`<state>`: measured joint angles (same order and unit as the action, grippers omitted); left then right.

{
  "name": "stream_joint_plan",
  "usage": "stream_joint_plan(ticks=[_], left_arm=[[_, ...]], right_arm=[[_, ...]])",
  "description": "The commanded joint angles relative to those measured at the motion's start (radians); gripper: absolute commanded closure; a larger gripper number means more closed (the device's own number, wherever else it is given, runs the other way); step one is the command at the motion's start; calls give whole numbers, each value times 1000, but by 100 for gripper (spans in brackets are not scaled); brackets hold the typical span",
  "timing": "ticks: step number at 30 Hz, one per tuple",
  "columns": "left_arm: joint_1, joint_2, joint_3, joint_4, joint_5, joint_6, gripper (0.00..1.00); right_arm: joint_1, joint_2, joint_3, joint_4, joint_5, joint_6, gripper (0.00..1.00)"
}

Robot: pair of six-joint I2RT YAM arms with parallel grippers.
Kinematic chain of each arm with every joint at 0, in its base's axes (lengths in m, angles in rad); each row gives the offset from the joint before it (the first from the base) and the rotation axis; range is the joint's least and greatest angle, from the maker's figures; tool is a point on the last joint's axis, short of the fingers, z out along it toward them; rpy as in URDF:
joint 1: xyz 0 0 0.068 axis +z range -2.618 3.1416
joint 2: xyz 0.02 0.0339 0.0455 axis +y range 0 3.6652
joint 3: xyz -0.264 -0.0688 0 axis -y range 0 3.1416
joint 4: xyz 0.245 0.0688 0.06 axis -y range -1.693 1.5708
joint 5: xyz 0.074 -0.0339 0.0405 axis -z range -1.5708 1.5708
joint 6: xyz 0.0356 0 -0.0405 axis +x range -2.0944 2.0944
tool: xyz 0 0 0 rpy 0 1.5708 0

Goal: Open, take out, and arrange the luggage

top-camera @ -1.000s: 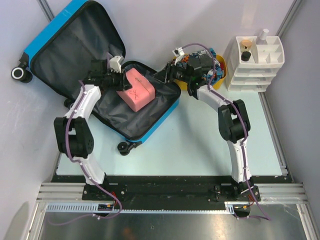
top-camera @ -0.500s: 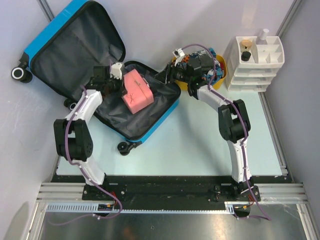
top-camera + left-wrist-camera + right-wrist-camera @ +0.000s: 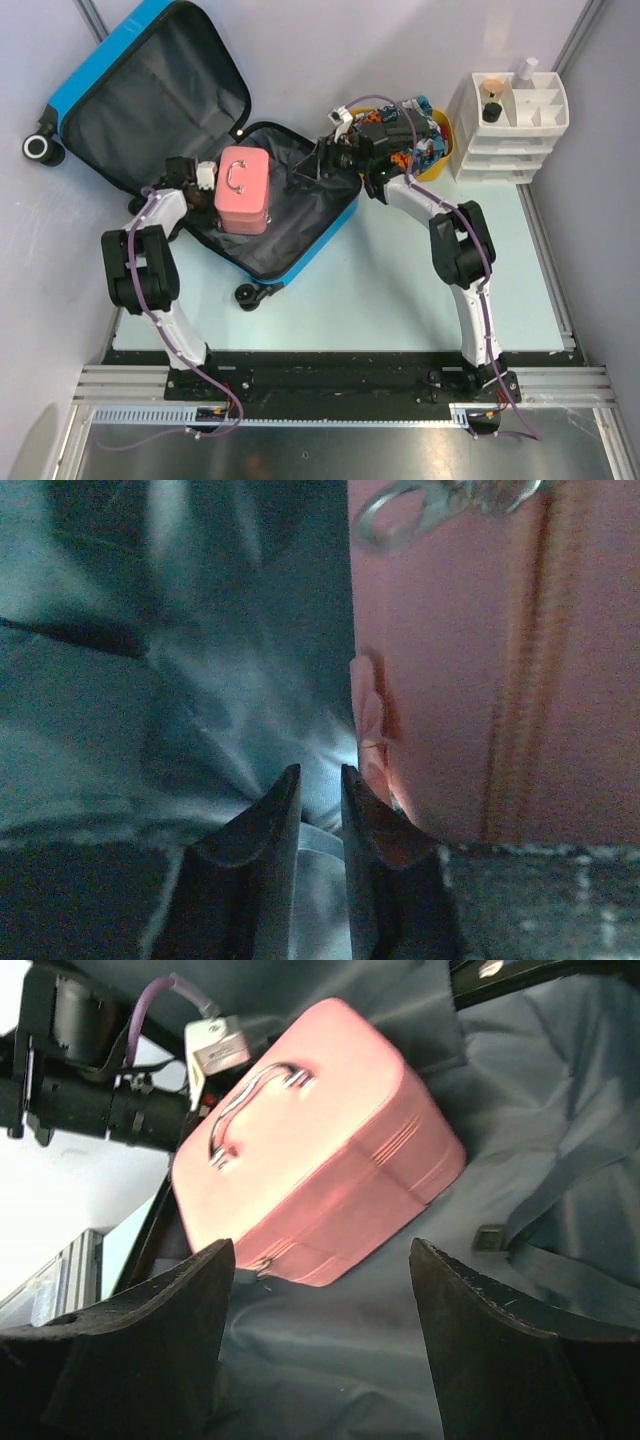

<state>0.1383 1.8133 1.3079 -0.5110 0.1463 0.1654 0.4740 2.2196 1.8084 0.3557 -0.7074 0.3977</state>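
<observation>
The blue luggage lies open, its lid leaning on the back-left wall and its grey lining showing. A pink case with a metal handle rests in the lower half. My left gripper sits low at the case's left side. In the left wrist view its fingertips stand a narrow gap apart over the lining, and the pink case lies just right of them, outside the jaws. My right gripper hovers over the right part of the lining, open wide, holding nothing.
A yellow tub of colourful items stands behind the right arm. A white drawer organiser with small bottles sits at the back right. The luggage's black wheels jut toward the table's front. Walls close in at the left and back.
The pink case has turned and slid left in the luggage along with my left gripper. My right gripper has opened wider and moved left over the lining.
</observation>
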Motion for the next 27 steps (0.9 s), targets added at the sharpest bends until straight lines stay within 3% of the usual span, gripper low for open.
stream_joint_plan(ticks=[1, 5, 6, 8, 14, 17, 19, 22, 27], left_arm=[[-17, 7, 62, -54, -27, -24, 72], [-13, -35, 65, -60, 4, -40, 69], [-5, -51, 64, -64, 22, -43, 66], [4, -87, 80, -87, 56, -61, 50], [49, -262, 169, -107, 127, -106, 33], [49, -301, 218, -107, 217, -124, 26], [47, -299, 243, -109, 381, -148, 16], [40, -278, 248, -106, 569, -243, 9], [-9, -249, 223, -80, 633, -299, 9]], right_arm=[[49, -43, -3, -30, -33, -42, 25], [74, -52, -7, -41, -18, -45, 25], [77, -55, -9, -46, -7, -46, 25], [77, -69, -21, -52, 11, -46, 25], [80, -75, -37, -58, 40, -51, 27], [84, -52, -27, -41, 63, -22, 27], [87, -20, -2, -18, 71, 7, 27], [98, 20, 35, 6, 95, 59, 25], [139, 58, 84, -18, 180, 37, 25]])
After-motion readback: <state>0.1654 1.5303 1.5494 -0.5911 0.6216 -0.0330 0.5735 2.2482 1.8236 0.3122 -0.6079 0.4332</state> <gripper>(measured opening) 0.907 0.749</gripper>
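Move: The pink case stands immediately right of the left gripper, its middle about 9 cm right, 3 cm ahead and roughly 2 cm higher; its metal handle is some 7 cm right, 5 cm ahead and 9 cm up. From the right gripper, the case's middle lies about 13 cm left, 3 cm back and 14 cm below, while the yellow bin is some 23 cm to the right and 8 cm ahead, about 15 cm down. Ease the left gripper slightly right against the pink case, then lift it about 22 cm out of the gap beside the case, edging some 7 cm right at the top; open its fingers wide and swing them up some 35 degrees to point more forward and right. Bring the open right gripper left and back towards the case by about 5 cm, sinking a little, then forward slightly. ##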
